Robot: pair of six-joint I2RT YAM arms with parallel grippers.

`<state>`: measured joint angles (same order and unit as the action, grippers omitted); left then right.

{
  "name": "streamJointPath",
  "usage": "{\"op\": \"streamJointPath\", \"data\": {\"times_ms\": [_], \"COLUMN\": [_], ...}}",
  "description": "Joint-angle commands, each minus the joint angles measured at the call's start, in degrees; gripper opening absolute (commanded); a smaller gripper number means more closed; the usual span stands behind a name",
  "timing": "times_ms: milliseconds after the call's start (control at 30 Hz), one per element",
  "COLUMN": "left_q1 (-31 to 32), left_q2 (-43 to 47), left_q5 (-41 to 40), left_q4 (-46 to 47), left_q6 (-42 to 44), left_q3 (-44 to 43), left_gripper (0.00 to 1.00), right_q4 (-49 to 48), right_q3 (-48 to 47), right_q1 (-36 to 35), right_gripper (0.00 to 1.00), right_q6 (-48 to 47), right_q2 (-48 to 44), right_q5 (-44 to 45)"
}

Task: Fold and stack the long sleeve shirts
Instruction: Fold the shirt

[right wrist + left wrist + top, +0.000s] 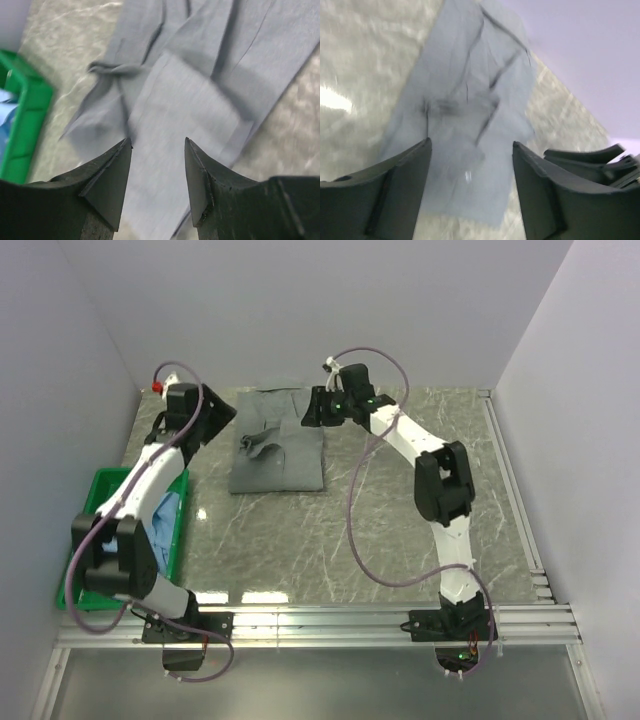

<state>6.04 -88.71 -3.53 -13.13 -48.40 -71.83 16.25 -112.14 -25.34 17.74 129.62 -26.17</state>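
Note:
One long sleeve shirt, grey-green (285, 455), lies partly folded as a rough rectangle at the back middle of the table, with a bunched sleeve (255, 443) on its left half. My left gripper (218, 416) hovers by its left edge, open; in the left wrist view the cloth (465, 90) shows between the spread fingers of that gripper (471, 145), which hold nothing. My right gripper (308, 412) is over the shirt's far right corner, open above flat cloth (185, 95), its tips (158, 142) apart. The light blue shirt (165, 515) lies in the bin.
A green plastic bin (104, 478) stands at the table's left edge beside the left arm; its rim (22, 115) also shows in the right wrist view. Walls close the back and both sides. A metal rail (320, 625) runs along the near edge.

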Motion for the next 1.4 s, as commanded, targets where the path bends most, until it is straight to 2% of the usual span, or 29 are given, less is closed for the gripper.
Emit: {"op": "streamJointPath", "data": {"times_ms": [0, 100, 233, 367, 533, 633, 733, 867, 1033, 1367], "left_q1": [0.8, 2.7, 5.1, 5.4, 5.4, 5.4, 5.4, 5.2, 3.6, 1.5], "left_q2": [4.6, 9.1, 10.1, 4.9, -5.7, -10.7, -11.7, -9.5, -9.8, -12.0], "left_q5": [5.1, 7.3, 6.4, 4.1, 3.7, 2.1, 1.9, -2.1, -2.2, -4.2], "left_q4": [-3.0, 0.7, 4.7, 6.1, 7.5, 6.0, 4.3, 4.2, 4.8, 6.4], "left_q6": [-2.9, -2.4, 0.6, 2.4, 3.8, 3.6, 2.8, 2.1, 1.1, -1.7], "left_q3": [7.3, 15.6, 19.0, 17.2, 8.8, 2.9, 0.5, 3.7, 7.2, 10.4], "left_gripper": [0.69, 0.65, 0.62, 0.57, 0.5, 0.49, 0.52, 0.56, 0.5, 0.4], "right_q4": [-3.0, -3.3, -4.6, -6.1, -7.9, -9.5, -11.4, -16.1, -22.2, -24.2], "right_q3": [6.2, 13.4, 22.3, 30.5, 36.2, 38.0, 39.3, 42.8, 43.2, 40.3], "right_q1": [-0.4, -0.6, -0.8, -1.0, -1.3, -1.2, -1.2, -1.3, -1.5, -3.2], "right_gripper": [0.54, 0.54, 0.54, 0.55, 0.55, 0.55, 0.54, 0.54, 0.51, 0.5], "right_q6": [0.0, -0.5, -1.6, -1.0, 0.8, 3.1, 7.0, 11.8, 16.4, 17.3], "right_q2": [-10.7, -16.6, -24.4, -31.0, -34.3, -33.8, -32.6, -31.5, -27.9, -20.5], "right_q5": [-1.6, -1.6, 0.2, 1.5, 1.2, -0.9, -2.7, -3.5, -9.6, -11.1]}}
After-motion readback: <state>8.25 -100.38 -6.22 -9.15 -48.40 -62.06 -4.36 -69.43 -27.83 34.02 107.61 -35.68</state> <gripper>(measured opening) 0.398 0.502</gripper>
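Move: The shirt's left edge lies nearly under the left hand, about 16 cm below and some 2 cm back; from that hand the crumpled part of its folded flap is about 5 cm ahead and 8 cm right, and its near left corner 10 cm back and 2 cm left. The shirt's near right corner lies some 14 cm back from the right hand, 3 cm to its right and 9 cm below; the shirt's middle is 11 cm left and 1 cm ahead. To the shirt's left edge the left hand comes down about 15 cm in all, swinging back and right, then forward again and finally slightly back, fingers tipping further down and narrowing from wide to under half open. Towards its near right corner the right hand draws back some 14 cm, rising first and then sinking, its half-open fingers tipping down and still clear of the cloth. ##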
